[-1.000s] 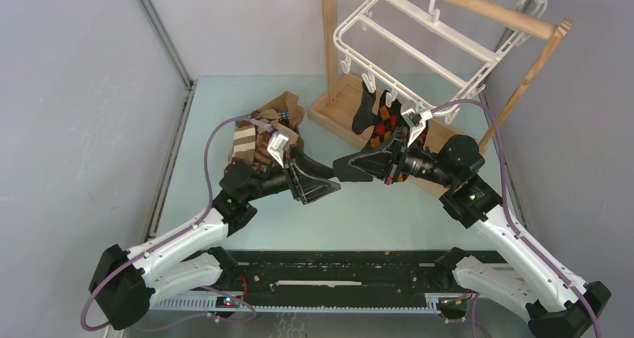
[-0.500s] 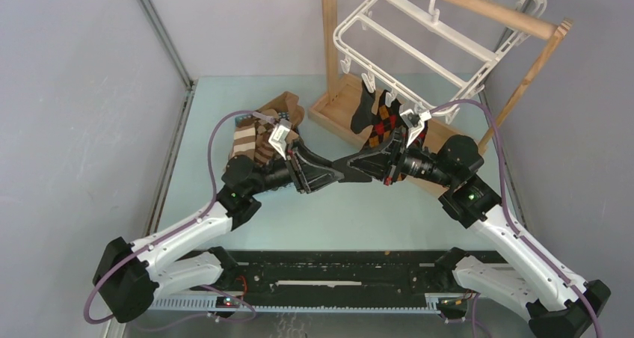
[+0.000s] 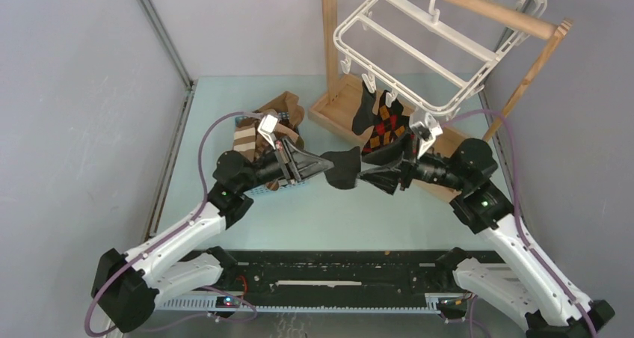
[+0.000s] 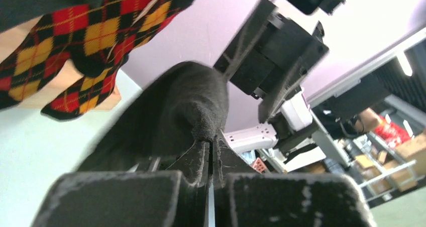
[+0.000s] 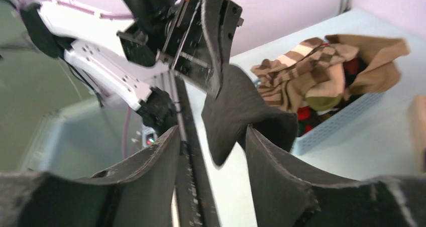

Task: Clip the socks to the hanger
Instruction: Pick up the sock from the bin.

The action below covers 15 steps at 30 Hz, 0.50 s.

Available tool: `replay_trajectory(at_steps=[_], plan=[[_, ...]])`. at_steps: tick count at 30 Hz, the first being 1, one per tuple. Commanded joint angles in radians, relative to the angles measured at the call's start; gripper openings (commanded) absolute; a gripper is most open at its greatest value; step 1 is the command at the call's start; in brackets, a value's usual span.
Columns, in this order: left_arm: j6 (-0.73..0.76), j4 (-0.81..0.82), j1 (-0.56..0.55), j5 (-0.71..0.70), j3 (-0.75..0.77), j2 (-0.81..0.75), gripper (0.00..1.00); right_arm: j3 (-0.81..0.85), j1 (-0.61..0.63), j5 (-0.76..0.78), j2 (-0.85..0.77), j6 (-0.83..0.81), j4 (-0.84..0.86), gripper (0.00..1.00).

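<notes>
A plain black sock (image 3: 345,169) hangs in the air between the two arms. My left gripper (image 3: 324,162) is shut on its edge, and the left wrist view shows the fabric (image 4: 187,106) pinched between the jaws of that gripper (image 4: 210,147). My right gripper (image 3: 368,175) is open. In its wrist view the sock (image 5: 236,111) lies between the spread fingers of the gripper (image 5: 212,131), close against the right one. The white hanger (image 3: 419,45) hangs from the wooden rail. A black sock (image 3: 364,114) and two argyle socks (image 3: 385,125) are clipped to it.
A blue basket (image 3: 273,187) holds brown striped socks (image 3: 258,136) behind the left arm, and it also shows in the right wrist view (image 5: 341,120). The wooden stand (image 3: 329,35) has its base (image 3: 336,110) at the back right. Grey walls close in both sides.
The left gripper came in to the black sock and shut on it. The right gripper, shut on that sock before, has opened and drawn back a little to the right.
</notes>
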Motion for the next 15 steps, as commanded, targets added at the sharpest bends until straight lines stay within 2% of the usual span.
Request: replay_trajectory(at_steps=[1, 3, 6, 8, 15], plan=[[-0.177, -0.252, 0.058, -0.004, 0.025, -0.078, 0.00, 0.004, -0.036, -0.190, -0.108, -0.406, -0.190, 0.65], [-0.251, -0.364, 0.080, 0.021, 0.040, -0.077, 0.00, 0.015, -0.025, -0.240, -0.149, -0.670, -0.315, 0.71], [-0.435, -0.369, 0.089, 0.107, 0.042, -0.041, 0.00, 0.015, 0.014, -0.260, -0.211, -1.150, -0.490, 0.78], [-0.530, -0.342, 0.089, 0.161, 0.042, -0.010, 0.00, 0.015, 0.042, -0.230, -0.217, -1.359, -0.536, 0.78], [-0.610, -0.325, 0.088, 0.258, 0.080, 0.021, 0.00, -0.005, 0.223, -0.030, -0.154, -1.512, -0.398, 0.73]])
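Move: Hanging from the shut left fingertips, the dark grey sock has its middle about 4 cm to the left hand's right and 3 cm below, level with it fore and aft. From the half-open right hand the sock is some 5 cm left and 4 cm lower. The checkered socks on the hanger are roughly 11 cm ahead and 6 cm right of the right hand, a hung dark sock about 15 cm straight ahead, both slightly lower. Backing off from the hung socks, the right hand draws about 6.5 cm towards its base and sinks 3 cm, easing a little right and partly back; it rolls some 65 degrees about its fingers, its upper side tipping forward, while they spread from half to three-quarters open. Meanwhile the left hand keeps its pinch on the sock, lowers it about 5 cm and rolls the same way by some 45 degrees. ##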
